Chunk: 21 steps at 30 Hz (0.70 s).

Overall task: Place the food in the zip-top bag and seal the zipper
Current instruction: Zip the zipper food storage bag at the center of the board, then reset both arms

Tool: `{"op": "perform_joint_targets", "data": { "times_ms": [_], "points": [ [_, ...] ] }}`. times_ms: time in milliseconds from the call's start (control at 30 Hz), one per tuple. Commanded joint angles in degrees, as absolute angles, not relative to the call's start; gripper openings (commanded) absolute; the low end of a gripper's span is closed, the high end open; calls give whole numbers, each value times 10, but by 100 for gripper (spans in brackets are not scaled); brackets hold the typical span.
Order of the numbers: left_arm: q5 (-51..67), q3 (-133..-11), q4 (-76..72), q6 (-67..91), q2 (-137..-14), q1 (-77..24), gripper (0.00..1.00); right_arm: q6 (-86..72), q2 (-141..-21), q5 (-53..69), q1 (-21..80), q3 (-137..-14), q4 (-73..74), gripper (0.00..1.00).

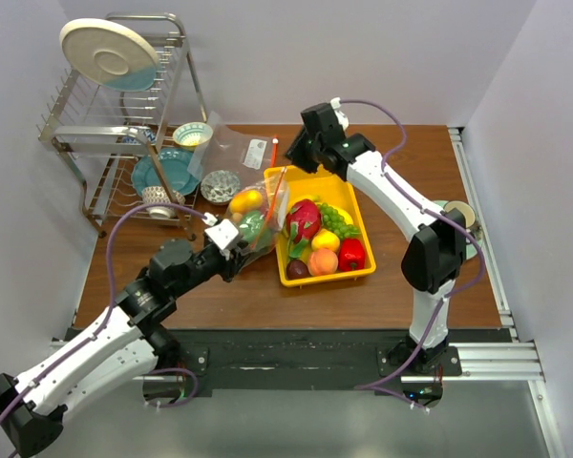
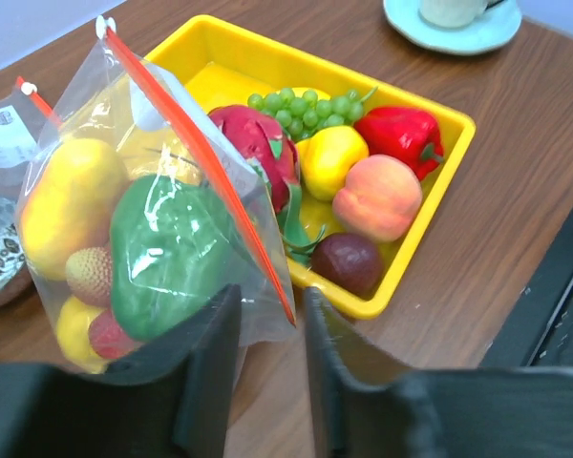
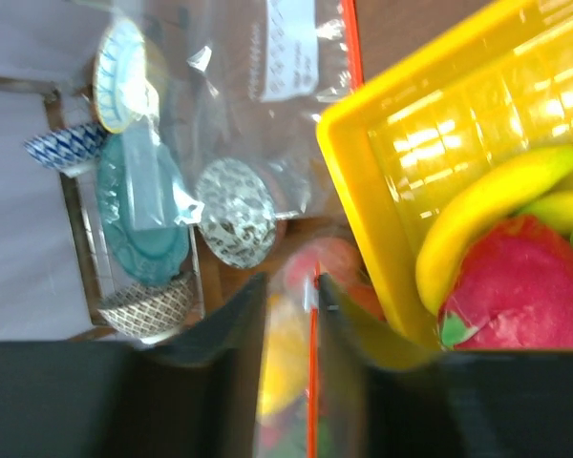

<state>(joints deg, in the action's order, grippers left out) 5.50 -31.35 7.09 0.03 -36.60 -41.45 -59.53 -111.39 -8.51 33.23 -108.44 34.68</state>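
Observation:
The zip-top bag (image 1: pixel 253 221) stands left of the tray, holding a yellow mango (image 2: pixel 67 205), a green pepper (image 2: pixel 172 253) and small red and yellow fruit. Its orange-red zipper (image 2: pixel 201 162) runs up the mouth. My left gripper (image 1: pixel 231 246) is at the bag's near corner; in the left wrist view (image 2: pixel 272 334) its jaws stand apart with that corner between them. My right gripper (image 1: pixel 292 160) is at the bag's far top corner; in the right wrist view (image 3: pixel 291 305) its jaws straddle the zipper (image 3: pixel 312 382), apart. More food lies in the tray: dragon fruit (image 1: pixel 303 218), grapes (image 1: pixel 336 221), peach (image 1: pixel 323 260), red pepper (image 1: pixel 351 254).
The yellow tray (image 1: pixel 329 279) touches the bag's right side. A flatter clear bag with a white label (image 1: pixel 256 153) lies behind. A dish rack (image 1: pixel 124 114) with plates and patterned bowls (image 1: pixel 220 186) stands at the back left. A saucer with a cup (image 1: pixel 463 218) sits at the right edge.

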Motion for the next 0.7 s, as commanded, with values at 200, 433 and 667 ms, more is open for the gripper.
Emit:
{"op": "perform_joint_targets", "data": {
  "times_ms": [200,433,667],
  "points": [
    [39,-424,111,50,-371,-418,73,-445,-1029,-91,316,-1070,283,74],
    [-78,-535,186,79,-380,-418,86,-306,-896,-70,315,-960,244,88],
    [-134,-514,168,38,-333,-419,91,-206,-711,-52,316,-805,207,94]
  ]
}}
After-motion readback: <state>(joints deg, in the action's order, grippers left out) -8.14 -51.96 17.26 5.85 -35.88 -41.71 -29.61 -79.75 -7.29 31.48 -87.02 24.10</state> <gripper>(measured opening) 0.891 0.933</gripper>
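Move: The food-filled zip-top bag stands about 12 cm ahead and 2 cm right of the left hand, its middle some 7 cm lower; from the right hand it is about 13 cm back, 10 cm left and 9 cm down. Counted from the right hand, the yellow tray's middle lies 12 cm back, 7 cm right and 15 cm down. The empty bag is 6 cm forward and 16 cm left, the patterned bowl about level and 20 cm left. Upwards and away from the filled bag, both hands withdraw with their already parting fingers spreading wide. The left rises some 13 cm from the zipper's near end, then swings a little left, turning counter-clockwise. The right edges slightly forward, then goes up, back and right past the slider end, over the tray, its fingertips tilting up about 30 degrees. ##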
